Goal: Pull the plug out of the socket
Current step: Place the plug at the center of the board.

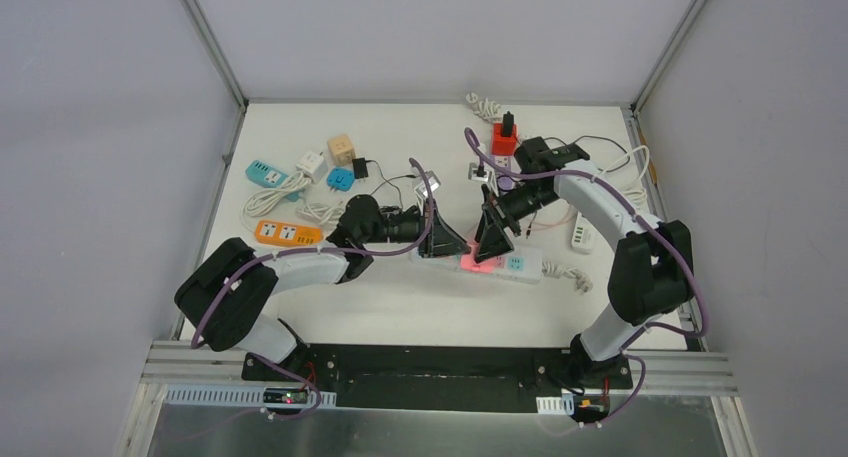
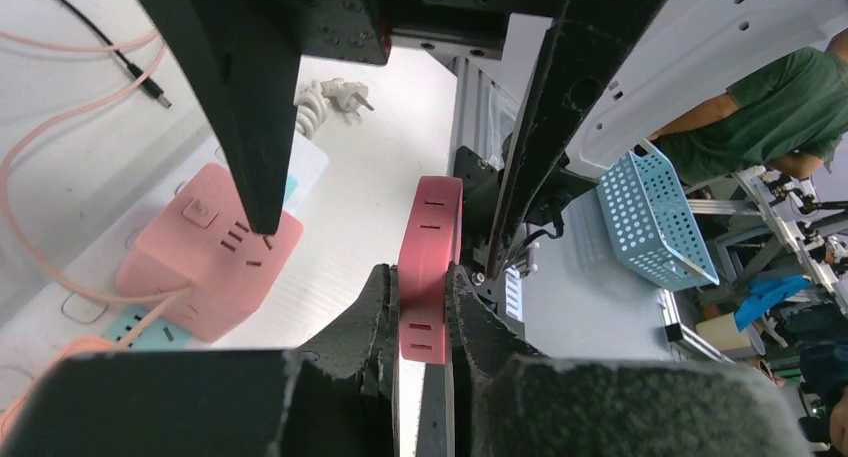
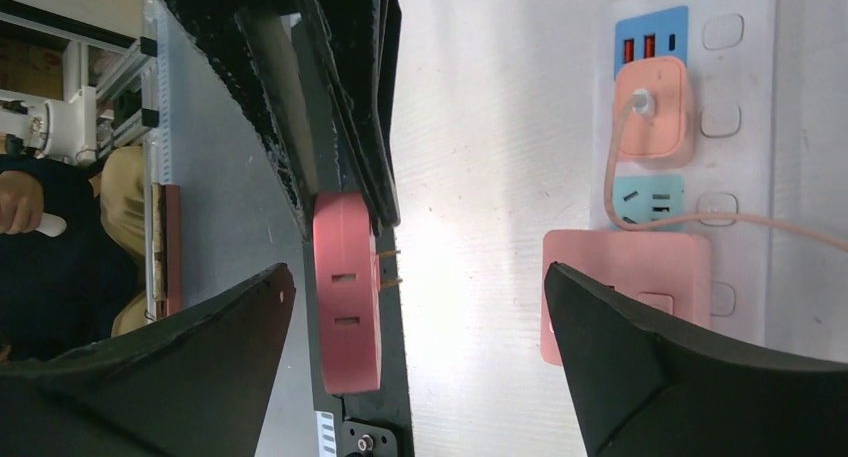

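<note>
A flat pink plug (image 2: 430, 267) with two slots in its edge sits pinched between my left gripper's (image 2: 425, 277) foam pads, lifted clear of the table. In the right wrist view the plug (image 3: 345, 297) shows two bare metal prongs pointing toward the white power strip (image 3: 740, 157), well apart from it. On that strip sit a pink cube socket (image 3: 625, 267) and a small peach adapter (image 3: 650, 107) with a cable. My right gripper (image 3: 418, 272) is spread wide on either side of the plug, touching nothing. From above, both grippers, left (image 1: 443, 242) and right (image 1: 492, 242), meet over the strip (image 1: 525, 265).
At the back left lie an orange strip (image 1: 287, 234), a blue strip (image 1: 268, 173), a white cube (image 1: 311, 164), a tan cube (image 1: 341, 149) and loose cables. A red adapter (image 1: 504, 137) stands at the back. Another white strip (image 1: 582, 237) lies right.
</note>
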`<state>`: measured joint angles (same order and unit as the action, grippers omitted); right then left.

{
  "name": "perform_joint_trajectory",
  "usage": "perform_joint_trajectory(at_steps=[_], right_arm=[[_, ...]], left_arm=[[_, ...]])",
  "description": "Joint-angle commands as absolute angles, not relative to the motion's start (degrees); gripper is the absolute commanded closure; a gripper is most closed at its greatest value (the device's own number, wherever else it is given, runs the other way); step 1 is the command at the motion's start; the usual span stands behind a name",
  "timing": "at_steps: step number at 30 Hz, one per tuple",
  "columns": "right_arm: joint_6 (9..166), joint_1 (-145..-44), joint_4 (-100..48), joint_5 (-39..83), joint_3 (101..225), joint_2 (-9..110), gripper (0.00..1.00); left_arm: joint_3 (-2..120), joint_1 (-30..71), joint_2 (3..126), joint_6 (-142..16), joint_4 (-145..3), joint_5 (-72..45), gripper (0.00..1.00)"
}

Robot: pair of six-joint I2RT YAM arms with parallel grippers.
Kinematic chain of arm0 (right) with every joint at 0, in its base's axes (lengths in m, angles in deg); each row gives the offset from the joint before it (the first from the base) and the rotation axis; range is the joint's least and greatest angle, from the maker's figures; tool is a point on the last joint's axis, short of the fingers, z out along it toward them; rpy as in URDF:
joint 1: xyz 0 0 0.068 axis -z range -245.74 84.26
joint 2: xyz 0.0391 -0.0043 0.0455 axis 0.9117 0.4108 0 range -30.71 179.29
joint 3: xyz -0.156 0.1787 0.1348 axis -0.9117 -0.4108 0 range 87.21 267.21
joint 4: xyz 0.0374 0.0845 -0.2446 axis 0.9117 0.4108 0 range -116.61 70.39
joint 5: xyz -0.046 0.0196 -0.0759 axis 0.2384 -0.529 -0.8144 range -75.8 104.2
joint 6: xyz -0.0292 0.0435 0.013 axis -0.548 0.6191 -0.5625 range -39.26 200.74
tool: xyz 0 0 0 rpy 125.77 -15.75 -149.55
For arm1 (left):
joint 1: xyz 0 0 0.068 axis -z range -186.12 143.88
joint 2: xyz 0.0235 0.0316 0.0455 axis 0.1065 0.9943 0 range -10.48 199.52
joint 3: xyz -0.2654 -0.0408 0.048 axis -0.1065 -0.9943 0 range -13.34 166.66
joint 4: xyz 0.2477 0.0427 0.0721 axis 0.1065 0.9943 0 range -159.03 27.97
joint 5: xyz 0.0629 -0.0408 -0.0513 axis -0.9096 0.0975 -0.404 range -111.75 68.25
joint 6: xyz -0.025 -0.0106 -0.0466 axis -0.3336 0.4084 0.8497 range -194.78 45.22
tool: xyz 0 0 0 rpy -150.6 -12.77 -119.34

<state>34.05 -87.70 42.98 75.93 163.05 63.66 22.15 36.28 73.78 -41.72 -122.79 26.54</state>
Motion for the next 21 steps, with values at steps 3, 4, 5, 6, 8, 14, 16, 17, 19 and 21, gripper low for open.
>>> perform_joint_trajectory(at_steps=[3,4,5,6,8,14,16,17,19,21], right_arm=[[31.0,-86.1,43.9,72.3,165.8,59.4,0.00],[29.5,-85.5,44.9,72.2,166.2,58.6,0.00],[28.9,-85.0,45.5,72.1,166.4,58.0,0.00],[28.7,-84.2,45.7,71.9,166.5,57.2,0.00],[28.3,-83.1,45.7,71.5,166.4,55.8,0.00],[27.8,-81.1,45.7,70.7,166.2,54.2,0.00],[27.8,-80.9,45.6,70.2,166.2,53.9,0.00],[27.7,-80.7,45.6,70.1,166.2,53.9,0.00],[27.7,-80.5,45.5,69.8,166.2,53.8,0.00],[27.7,-80.2,45.5,69.5,166.2,53.8,0.00]], left_arm=[[19.6,33.5,71.4,-41.1,-127.8,25.7,1.00],[19.4,32.5,70.9,-41.0,-127.3,25.6,1.00],[19.2,31.5,70.6,-40.7,-126.7,25.3,1.00],[19.0,30.4,70.2,-40.4,-126.3,25.2,1.00],[18.7,28.5,69.6,-39.8,-125.5,24.6,1.00],[17.9,24.3,66.9,-40.8,-123.5,21.9,1.00],[17.9,23.3,65.6,-41.7,-121.9,20.4,1.00],[18.0,22.9,64.9,-42.2,-121.2,19.6,1.00],[17.8,21.6,63.5,-42.6,-120.3,17.2,1.00],[17.3,20.0,62.2,-42.6,-120.4,13.9,1.00]])
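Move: The pink plug is already in the left fingers; the bare middle of the table, where it seems bound, lies about 20 cm ahead, 9 cm to the left and 20 cm below that hand. The power strip's pink block sits some 7 cm ahead, 4 cm right and 14 cm down, the small orange plug roughly 9 cm ahead, 5 cm left and 16 cm down. From the open right hand the bare middle is about 18 cm ahead, 13 cm left and 18 cm below. The pink plug, still pinched in the left fingers, travels forward and left, about 10 cm in all, towards the bare middle of the table, dipping slightly before rising back while the wrist turns some 20 degrees counter-clockwise. The right hand, fingers staying wide open, backs off about 4 cm to the right, with a little forward and up, and tips its fingers up slightly. ##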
